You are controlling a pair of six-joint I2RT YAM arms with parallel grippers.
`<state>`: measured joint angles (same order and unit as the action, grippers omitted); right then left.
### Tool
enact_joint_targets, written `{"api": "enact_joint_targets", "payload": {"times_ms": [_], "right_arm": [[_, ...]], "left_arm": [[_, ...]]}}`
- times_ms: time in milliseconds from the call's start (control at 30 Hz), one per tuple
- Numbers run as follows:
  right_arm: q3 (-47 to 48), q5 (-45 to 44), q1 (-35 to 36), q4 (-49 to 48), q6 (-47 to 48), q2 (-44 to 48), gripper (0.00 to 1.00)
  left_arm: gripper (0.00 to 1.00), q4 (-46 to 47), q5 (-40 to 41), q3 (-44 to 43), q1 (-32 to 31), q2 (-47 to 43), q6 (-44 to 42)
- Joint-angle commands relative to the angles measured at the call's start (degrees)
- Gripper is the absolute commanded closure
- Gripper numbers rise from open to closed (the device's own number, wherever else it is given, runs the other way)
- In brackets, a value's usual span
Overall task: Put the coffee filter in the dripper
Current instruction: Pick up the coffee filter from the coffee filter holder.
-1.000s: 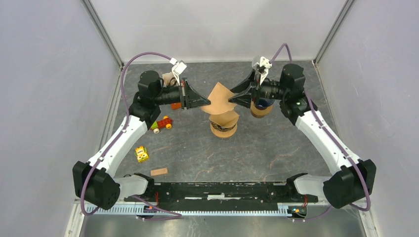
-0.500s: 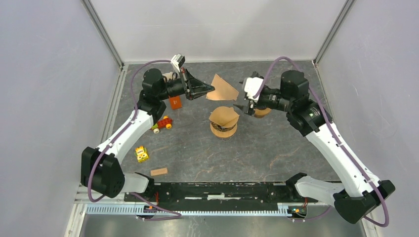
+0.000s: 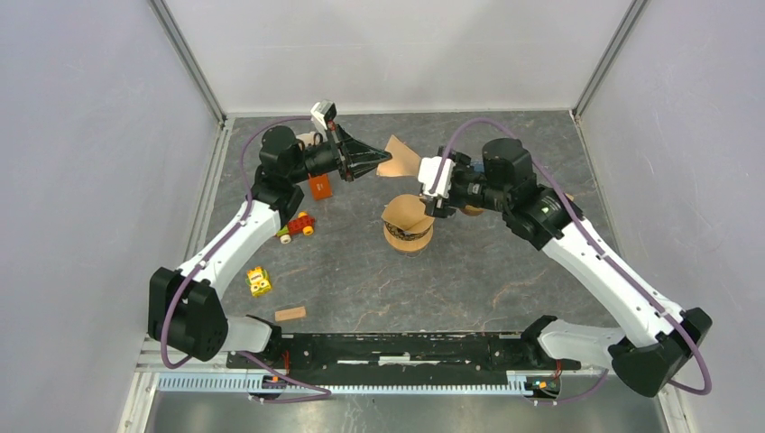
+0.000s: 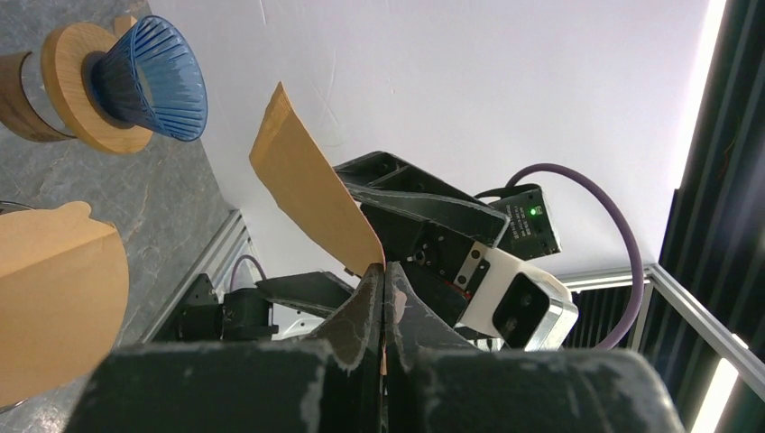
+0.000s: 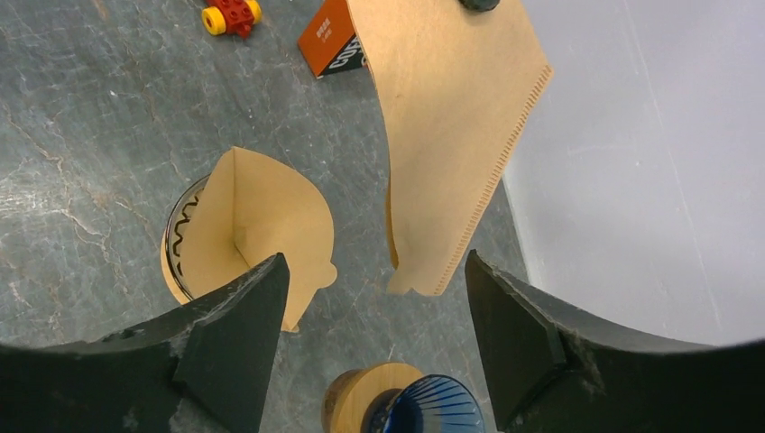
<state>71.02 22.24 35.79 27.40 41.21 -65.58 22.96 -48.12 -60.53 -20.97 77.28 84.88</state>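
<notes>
My left gripper [image 3: 377, 165] is shut on the corner of a brown paper coffee filter [image 3: 402, 159], which it holds up in the air at the back middle of the table. In the left wrist view the filter [image 4: 307, 194] rises from the closed fingertips. My right gripper [image 3: 431, 200] is open and empty, just right of the filter. In its wrist view the hanging filter [image 5: 451, 135] is ahead of the jaws and apart from them. The blue dripper [image 5: 424, 408] on its wooden stand sits below the right gripper. In the top view it [image 3: 471, 210] is mostly hidden under the right arm.
A round holder with a stack of filters [image 3: 408, 221] stands at the table's middle, left of the dripper. An orange box [image 3: 318, 187], a red and yellow toy car [image 3: 298, 225], a yellow block [image 3: 260, 281] and a wooden block [image 3: 290, 314] lie on the left.
The right gripper opened wider and stayed high above the table. The left gripper carried the filter back.
</notes>
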Motion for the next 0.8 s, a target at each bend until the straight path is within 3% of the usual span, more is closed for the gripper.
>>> {"api": "enact_joint_targets", "payload": {"times_ms": [0, 733, 767], "right_arm": [[3.2, -5.2, 2.0, -2.5, 0.5, -3.0, 0.25], [4.0, -13.9, 4.9, -6.3, -1.5, -4.8, 1.00], [3.7, -14.1, 4.8, -6.3, -1.5, -4.7, 1.00]], "left_arm": [[0.98, 2.8, 0.2, 0.9, 0.3, -0.7, 3.4], [0.98, 3.0, 0.9, 3.3, 0.4, -0.5, 4.4], [0.98, 3.1, 1.0, 3.3, 0.5, -0.5, 4.4]]}}
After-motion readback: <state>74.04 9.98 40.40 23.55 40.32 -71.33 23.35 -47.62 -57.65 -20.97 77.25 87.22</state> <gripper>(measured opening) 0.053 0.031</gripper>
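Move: Just ahead of the open right hand, the coffee filter's middle lies about 2 cm forward, 5 cm left and 3 cm higher. The brown filter already in the dark dripper is some 4 cm back, 5 cm left and 18 cm below the right hand; the blue dripper is roughly 3 cm forward, 9 cm right and 18 cm below it. From the left hand, which already pinches the coffee filter, its middle is about 4 cm right, level fore and aft, 3 cm below. Closing from wide open to nearly shut, the right hand dips about 2 cm while going forward and left, then rises back and carries on forward, some 3 cm forward in all, turning slightly clockwise, to pinch the coffee filter's lower free end opposite the left fingers. The left hand sinks about 2 cm, keeping its pinch. ##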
